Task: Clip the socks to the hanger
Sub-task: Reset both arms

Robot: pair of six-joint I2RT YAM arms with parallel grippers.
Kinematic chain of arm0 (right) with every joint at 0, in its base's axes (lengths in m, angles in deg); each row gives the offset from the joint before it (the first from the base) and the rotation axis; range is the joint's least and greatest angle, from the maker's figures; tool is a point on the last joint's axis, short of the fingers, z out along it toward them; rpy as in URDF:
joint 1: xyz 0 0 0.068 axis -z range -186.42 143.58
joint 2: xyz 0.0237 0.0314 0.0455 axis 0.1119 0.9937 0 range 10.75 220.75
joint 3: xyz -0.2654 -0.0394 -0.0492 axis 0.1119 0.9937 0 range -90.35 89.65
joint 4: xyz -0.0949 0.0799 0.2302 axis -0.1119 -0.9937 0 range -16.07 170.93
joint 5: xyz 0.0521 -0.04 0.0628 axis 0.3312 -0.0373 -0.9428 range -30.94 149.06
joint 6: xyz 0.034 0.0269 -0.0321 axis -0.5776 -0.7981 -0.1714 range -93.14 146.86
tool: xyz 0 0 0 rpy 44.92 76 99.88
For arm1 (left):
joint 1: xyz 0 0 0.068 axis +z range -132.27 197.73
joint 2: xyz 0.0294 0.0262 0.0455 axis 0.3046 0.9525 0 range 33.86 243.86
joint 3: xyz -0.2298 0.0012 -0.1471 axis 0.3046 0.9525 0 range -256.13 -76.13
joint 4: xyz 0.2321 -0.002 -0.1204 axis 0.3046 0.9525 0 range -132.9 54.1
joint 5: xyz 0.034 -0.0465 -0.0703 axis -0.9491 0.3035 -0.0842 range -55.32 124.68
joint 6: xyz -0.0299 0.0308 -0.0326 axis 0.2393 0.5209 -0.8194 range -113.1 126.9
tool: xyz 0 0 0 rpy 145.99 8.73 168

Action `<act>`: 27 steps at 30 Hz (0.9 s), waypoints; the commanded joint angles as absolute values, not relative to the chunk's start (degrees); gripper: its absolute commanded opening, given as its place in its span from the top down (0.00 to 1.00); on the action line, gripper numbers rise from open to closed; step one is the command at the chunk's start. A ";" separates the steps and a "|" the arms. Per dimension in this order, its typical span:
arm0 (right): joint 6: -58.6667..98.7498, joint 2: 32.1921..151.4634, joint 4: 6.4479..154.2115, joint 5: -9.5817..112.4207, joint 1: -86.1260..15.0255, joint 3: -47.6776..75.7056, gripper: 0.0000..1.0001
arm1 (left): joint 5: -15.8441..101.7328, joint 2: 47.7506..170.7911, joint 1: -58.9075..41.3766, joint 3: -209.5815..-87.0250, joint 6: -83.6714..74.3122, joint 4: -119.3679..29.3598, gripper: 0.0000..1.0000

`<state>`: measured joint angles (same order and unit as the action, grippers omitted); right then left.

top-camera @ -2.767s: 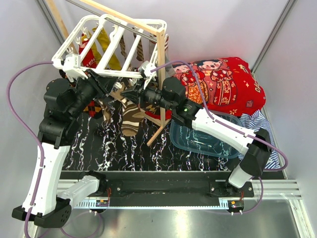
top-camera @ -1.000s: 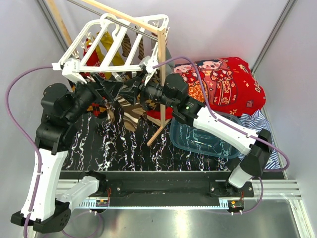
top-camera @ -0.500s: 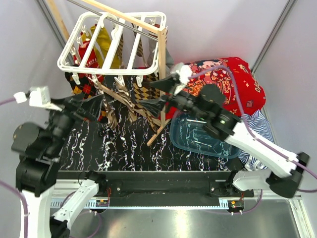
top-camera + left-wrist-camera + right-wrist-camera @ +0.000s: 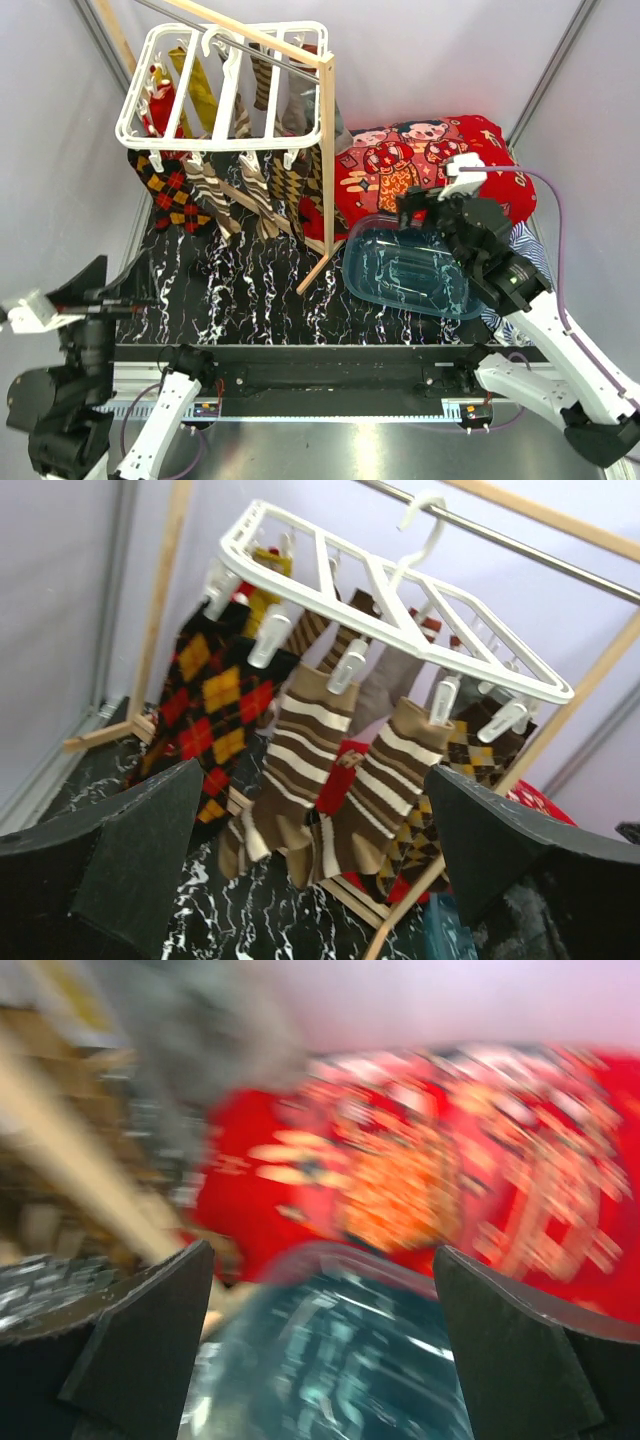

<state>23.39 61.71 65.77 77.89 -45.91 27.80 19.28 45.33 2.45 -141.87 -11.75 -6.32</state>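
The white hanger (image 4: 225, 85) hangs by its hook from the rod at the back left. Several socks are clipped under it: a red-black-yellow argyle sock (image 4: 165, 195), two brown-and-cream striped socks (image 4: 215, 195), a brown diamond-patterned sock (image 4: 290, 185), a red sock (image 4: 155, 100) and a mustard sock (image 4: 195, 85). My left gripper (image 4: 105, 290) is open and empty at the near left, well back from the socks. In the left wrist view the hanger (image 4: 400, 590) and a striped sock (image 4: 300, 740) hang beyond the left gripper (image 4: 315, 870). My right gripper (image 4: 425, 205) is open and empty over the basin's far edge.
A bare-wood rack post (image 4: 327, 150) stands just right of the hanger, with a slanted brace (image 4: 320, 265) to the tabletop. A blue translucent basin (image 4: 360, 285) sits at right, a red cartoon blanket (image 4: 440, 160) behind it and a blue-white striped cloth (image 4: 520, 245) beside it. The right wrist view is blurred.
Both arms have pulled back from the hanger, the left to the near left and the right toward the basin. Both grippers opened. The hanger swung back level with the socks hanging.
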 commanded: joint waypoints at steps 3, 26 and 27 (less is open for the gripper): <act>15.87 56.28 57.20 87.16 -35.00 31.46 0.00 | 12.01 38.79 2.35 -139.94 -8.39 -5.64 0.01; 21.32 25.78 58.78 97.64 -34.28 45.79 0.00 | 12.89 35.53 2.35 -136.87 -9.62 -0.80 0.01; 21.41 25.60 58.86 97.64 -34.28 45.79 0.00 | 12.89 35.53 2.35 -136.87 -9.62 -0.80 0.01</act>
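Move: The hanger's middle is about 24 cm ahead of my left hand, 11 cm to its right and slightly higher. Beneath it, the argyle sock hangs some 20 cm ahead, 2 cm left and 13 cm down, the brown striped socks roughly 19 cm ahead, 6 cm right and 12 cm down. The empty bin lies about 4 cm ahead of my right hand, 9 cm right and 30 cm below; the red pillow is roughly 25 cm ahead, 8 cm right and 25 cm down. With nothing in its open fingers, my right hand sweeps about 17 cm right, high across the bin, sinking a little early on and then also drawing back, its fingers turning some 30 degrees clockwise. My left hand, also empty and wide open, finishes easing back and left from the hanger, then mostly sinks about 5 cm while creeping slightly forward. ##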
